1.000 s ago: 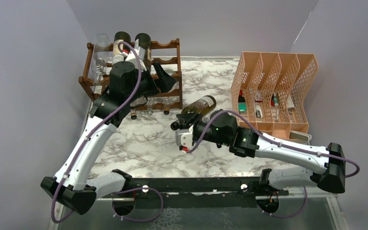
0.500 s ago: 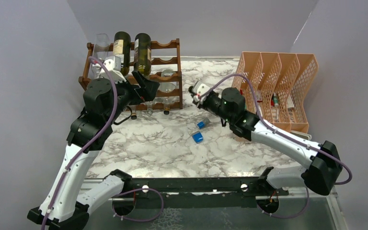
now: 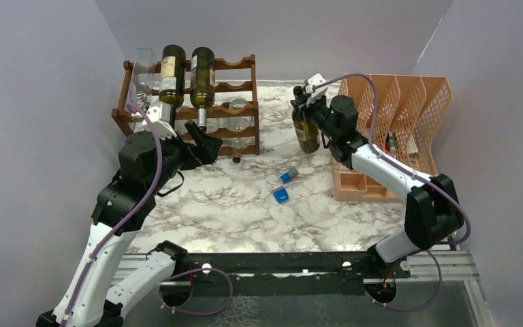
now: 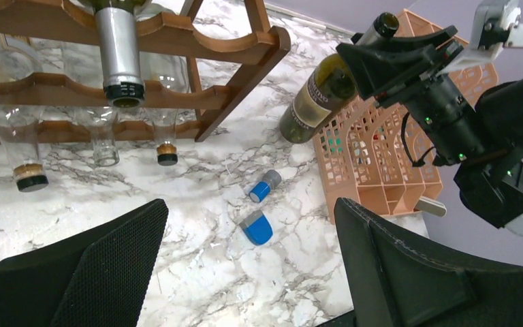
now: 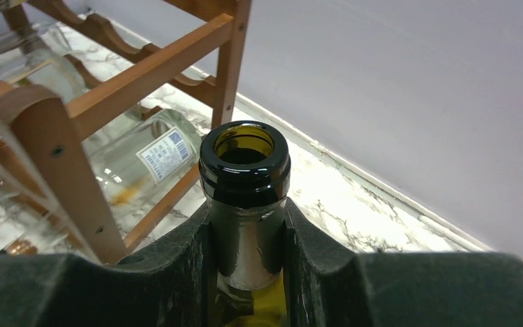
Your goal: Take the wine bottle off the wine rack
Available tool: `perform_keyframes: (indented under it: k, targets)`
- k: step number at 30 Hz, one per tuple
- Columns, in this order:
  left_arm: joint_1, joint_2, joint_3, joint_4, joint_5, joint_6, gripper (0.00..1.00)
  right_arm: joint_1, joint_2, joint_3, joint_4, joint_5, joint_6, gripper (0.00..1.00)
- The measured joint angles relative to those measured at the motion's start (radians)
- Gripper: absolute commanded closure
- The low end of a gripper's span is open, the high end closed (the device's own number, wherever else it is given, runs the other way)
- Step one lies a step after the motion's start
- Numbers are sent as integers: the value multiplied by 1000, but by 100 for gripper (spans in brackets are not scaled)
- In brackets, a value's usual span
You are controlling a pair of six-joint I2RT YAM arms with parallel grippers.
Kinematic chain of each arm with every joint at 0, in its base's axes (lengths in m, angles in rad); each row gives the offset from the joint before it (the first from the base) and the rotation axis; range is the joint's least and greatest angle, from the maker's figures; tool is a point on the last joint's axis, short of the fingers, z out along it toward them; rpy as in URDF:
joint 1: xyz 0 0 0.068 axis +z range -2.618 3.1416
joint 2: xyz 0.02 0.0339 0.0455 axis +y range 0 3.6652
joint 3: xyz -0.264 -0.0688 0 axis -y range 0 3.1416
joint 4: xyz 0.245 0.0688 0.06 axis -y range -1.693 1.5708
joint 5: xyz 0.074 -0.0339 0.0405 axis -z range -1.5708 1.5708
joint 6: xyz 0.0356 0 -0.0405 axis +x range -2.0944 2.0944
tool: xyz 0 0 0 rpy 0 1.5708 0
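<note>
The dark reddish-brown wine rack (image 3: 235, 88) stands at the back left, with two dark bottles (image 3: 203, 73) lying on its top tier and clear bottles lower down. To its right, my right gripper (image 3: 311, 102) is shut on the neck of a green wine bottle (image 3: 306, 133), which is upright and off the rack, beside the peach organizer. The right wrist view shows the bottle's open mouth (image 5: 245, 163) between my right gripper's (image 5: 245, 238) fingers. My left gripper (image 3: 208, 146) hangs open and empty in front of the rack, its fingers (image 4: 109, 266) spread wide.
A peach lattice file organizer (image 3: 408, 102) holding small items stands at the back right, close to the right of the held bottle. Two blue caps (image 3: 280, 196) lie on the marble table's middle. Grey walls close in the left, back and right sides.
My right arm swung from the table's middle to the back beside the organizer, and the bottle it holds now stands upright. My left gripper drew back toward the table's front.
</note>
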Motion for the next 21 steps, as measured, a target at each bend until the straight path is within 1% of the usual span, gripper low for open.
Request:
perform_keyframes:
  k: [4,9,15,21]
  targets:
    - [0,-29,-20,-15,4,-12,1,-28,37,0,60,-6,61,99]
    - [0,-40,-21,-16,4,-14,1,-42,47,-14,158,-10,153,99]
    - [0,-36,2,-40,-5,1,1,-65,69,-22,249,1,174,99]
    - [0,-39,16,-57,-16,9,1,-105,105,-50,287,48,187,99]
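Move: The bottle already hangs from the right fingers by its neck. The bare table between rack and organizer box lies about 4 cm ahead, 5 cm right and 27 cm below that hand. The wine rack's middle is some 33 cm left and 6 cm ahead, the organizer box 29 cm right and 2 cm ahead, the nearer blue-capped vial 8 cm back and 3 cm left. From the left hand, that bare patch is roughly 18 cm ahead and 28 cm right, 34 cm below. Still pinching the wine bottle by its neck, the right hand carries it forward and to the right, about 4 cm each way, away from the rack and towards the organizer box side. On the way the hand lifts nearly 2 cm, then sinks back to its starting height, rolling its left side up about 15 degrees to right the bottle and turning slightly clockwise. ##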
